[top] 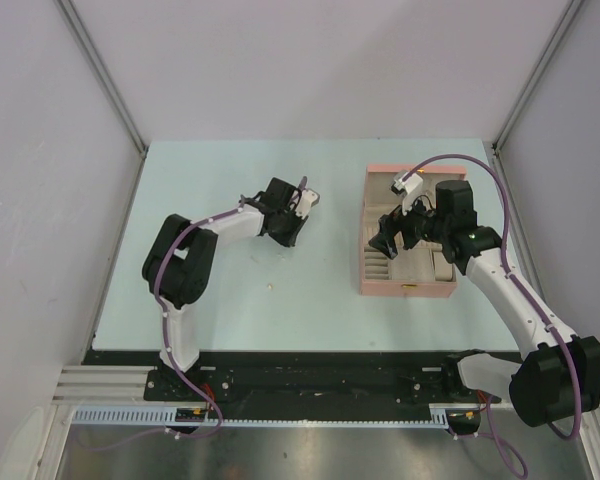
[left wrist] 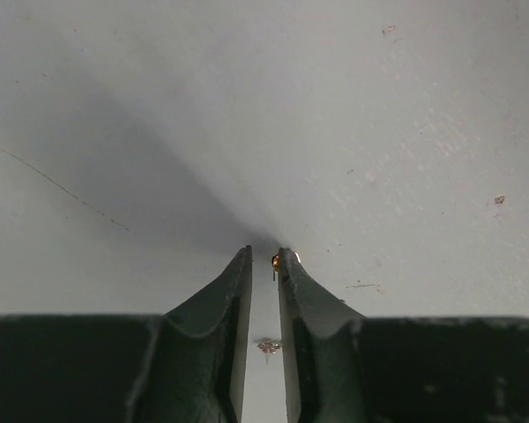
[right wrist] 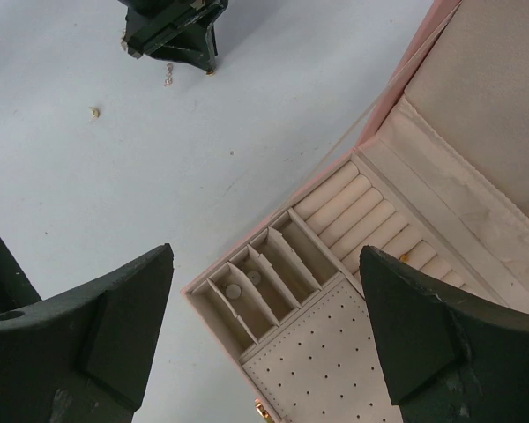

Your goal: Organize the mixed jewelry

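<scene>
My left gripper (left wrist: 264, 256) (top: 292, 232) stands tips down on the table, its jaws only a narrow gap apart. A tiny gold piece (left wrist: 275, 262) sits against the inner face of one fingertip, apart from the other. A small silvery piece (left wrist: 268, 346) lies on the table between the fingers. My right gripper (right wrist: 264, 264) (top: 398, 238) is wide open and empty above the open pink box (top: 408, 286). Two small round pale pieces (right wrist: 234, 290) lie in the box's compartments and a gold speck (right wrist: 404, 257) on the ring rolls. The cream rectangular piece is in the front right part of the box.
A loose speck (top: 271, 287) lies on the table in front of the left gripper; the right wrist view shows another speck (right wrist: 94, 112). The box lid (right wrist: 476, 79) stands open at the far side. The gold clasp (right wrist: 263, 411) is on the box's front.
</scene>
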`<state>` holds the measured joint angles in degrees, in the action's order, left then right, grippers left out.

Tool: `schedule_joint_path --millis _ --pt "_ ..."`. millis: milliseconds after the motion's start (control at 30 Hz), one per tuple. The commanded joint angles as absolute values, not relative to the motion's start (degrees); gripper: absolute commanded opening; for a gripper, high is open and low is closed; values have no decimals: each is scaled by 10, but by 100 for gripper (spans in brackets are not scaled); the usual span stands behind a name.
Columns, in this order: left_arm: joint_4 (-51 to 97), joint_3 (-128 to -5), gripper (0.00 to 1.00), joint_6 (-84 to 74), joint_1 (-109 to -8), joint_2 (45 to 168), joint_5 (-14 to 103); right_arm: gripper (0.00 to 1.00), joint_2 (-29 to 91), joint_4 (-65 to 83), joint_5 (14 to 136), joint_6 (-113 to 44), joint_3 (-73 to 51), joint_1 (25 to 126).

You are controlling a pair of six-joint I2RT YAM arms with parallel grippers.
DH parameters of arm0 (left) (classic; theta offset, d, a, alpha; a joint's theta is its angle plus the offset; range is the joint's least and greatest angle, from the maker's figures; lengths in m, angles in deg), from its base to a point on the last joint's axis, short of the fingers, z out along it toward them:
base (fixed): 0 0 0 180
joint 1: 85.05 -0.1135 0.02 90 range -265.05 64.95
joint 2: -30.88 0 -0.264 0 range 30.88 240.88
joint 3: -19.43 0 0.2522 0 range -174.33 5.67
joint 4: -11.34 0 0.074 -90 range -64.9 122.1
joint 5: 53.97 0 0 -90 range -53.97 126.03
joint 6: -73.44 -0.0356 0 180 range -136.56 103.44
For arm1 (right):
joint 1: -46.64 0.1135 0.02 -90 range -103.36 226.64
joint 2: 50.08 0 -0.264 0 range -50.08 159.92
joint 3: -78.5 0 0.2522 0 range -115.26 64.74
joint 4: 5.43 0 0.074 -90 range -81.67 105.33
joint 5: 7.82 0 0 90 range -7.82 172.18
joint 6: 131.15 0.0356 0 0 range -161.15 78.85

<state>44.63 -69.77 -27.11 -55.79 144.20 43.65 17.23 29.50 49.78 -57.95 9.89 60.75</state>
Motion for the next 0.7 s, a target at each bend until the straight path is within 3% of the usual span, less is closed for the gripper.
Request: schedule_joint_path --millis 0,667 --pt "450 -725 21 -268 -554 1447 435 91 166 291 486 -591 99 604" --pt "458 -728 0 -266 -553 1446 449 91 170 293 485 -593 99 604"
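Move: The small gold piece lies right at the left fingertips, about 1 cm to the hand point's right, level with it fore and aft, and roughly 1 cm below. Around the gold piece, a silver piece lies some 4 cm to its left and 4 cm nearer; a second silver piece lies about 10 cm left and 5 cm nearer. From the right hand, the gold piece is some 22 cm left, 8 cm ahead and 19 cm below. Holding nearly still just above the table, pointing steeply down and tilted forward and to its right, the left hand steadily closes its fingers at the gold piece, from about a quarter open to practically shut. The wrist doesn't turn, and the hand drifts by no more than half a centimetre. Whether the tips have caught the gold piece can't be seen. ##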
